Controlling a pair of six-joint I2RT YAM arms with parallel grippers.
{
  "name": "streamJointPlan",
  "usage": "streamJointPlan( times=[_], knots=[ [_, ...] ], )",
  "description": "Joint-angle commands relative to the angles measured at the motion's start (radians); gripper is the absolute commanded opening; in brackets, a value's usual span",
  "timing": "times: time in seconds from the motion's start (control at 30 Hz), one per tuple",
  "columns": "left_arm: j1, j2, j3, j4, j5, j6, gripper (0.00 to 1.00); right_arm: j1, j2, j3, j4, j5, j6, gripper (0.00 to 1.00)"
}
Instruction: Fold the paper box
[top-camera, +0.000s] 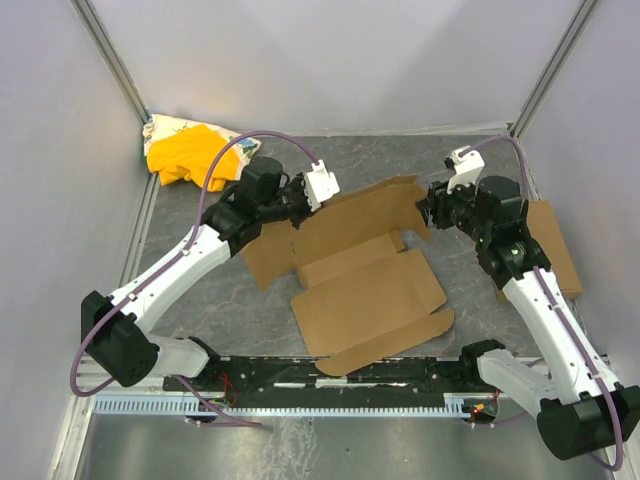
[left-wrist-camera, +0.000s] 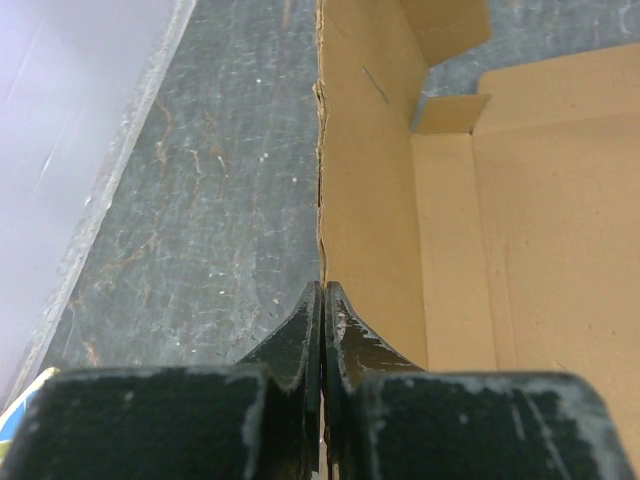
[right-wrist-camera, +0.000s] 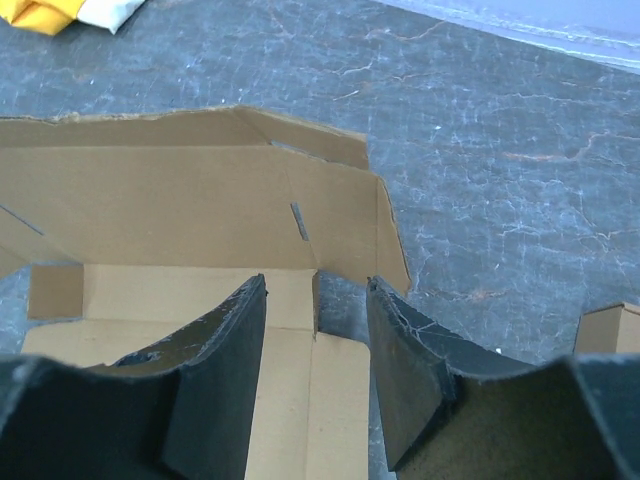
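Note:
The paper box lies as a brown cardboard blank in the middle of the table, its far panel lifted up. My left gripper is at that panel's left end. In the left wrist view it is shut on the thin upright edge of the paper box. My right gripper hovers at the panel's right end. In the right wrist view its jaws stand open over a corner tab of the paper box, touching nothing.
A yellow cloth bundle sits in the far left corner. A smaller brown cardboard rectangle lies at the right, under my right arm. Pale walls close the table in on three sides.

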Motion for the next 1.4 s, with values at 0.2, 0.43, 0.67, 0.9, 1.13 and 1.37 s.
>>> streamJointPlan(
  times=[0.2,0.43,0.67,0.9,1.13,1.37],
  knots=[
    [-0.005,-0.042,0.048,-0.015,0.115,0.067,0.03,0.005,0.157,0.243,-0.155,-0.064,-0.172,0.52],
    [-0.004,-0.056,0.046,-0.011,0.120,0.032,0.03,0.005,0.235,0.384,-0.286,-0.174,-0.285,0.52],
    [-0.003,-0.050,0.068,-0.020,0.150,0.004,0.03,0.004,0.272,0.442,-0.367,-0.212,-0.343,0.51],
    [-0.004,-0.051,0.076,-0.019,0.160,-0.014,0.03,0.006,0.305,0.460,-0.401,-0.221,-0.371,0.52],
    [-0.004,-0.056,0.071,-0.016,0.169,-0.019,0.03,0.006,0.356,0.502,-0.417,-0.210,-0.362,0.41],
    [-0.004,-0.058,0.065,-0.005,0.157,-0.026,0.03,0.008,0.358,0.537,-0.449,-0.236,-0.340,0.32]
  ],
)
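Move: The right end of the raised panel's top edge is some 6 cm ahead of my right hand, about 2 cm to its left and nearly level with it. The side flap hangs about 3 cm ahead, 2 cm left and 5 cm below that hand. The front panel lies flat, about 19 cm back, 11 cm left and 18 cm lower. From my left hand, which already pinches the edge, its right end is about 8 cm ahead and 24 cm right. I bring my half-open right hand left and forward to the right end of the raised edge, about 4 cm in all, arching up some 2.5 cm and sinking again as it turns counter-clockwise, rolls left side down and tips down. Its fingers then partly close at the edge. My left hand keeps its pinch, easing about 2.5 cm back and slightly up. ##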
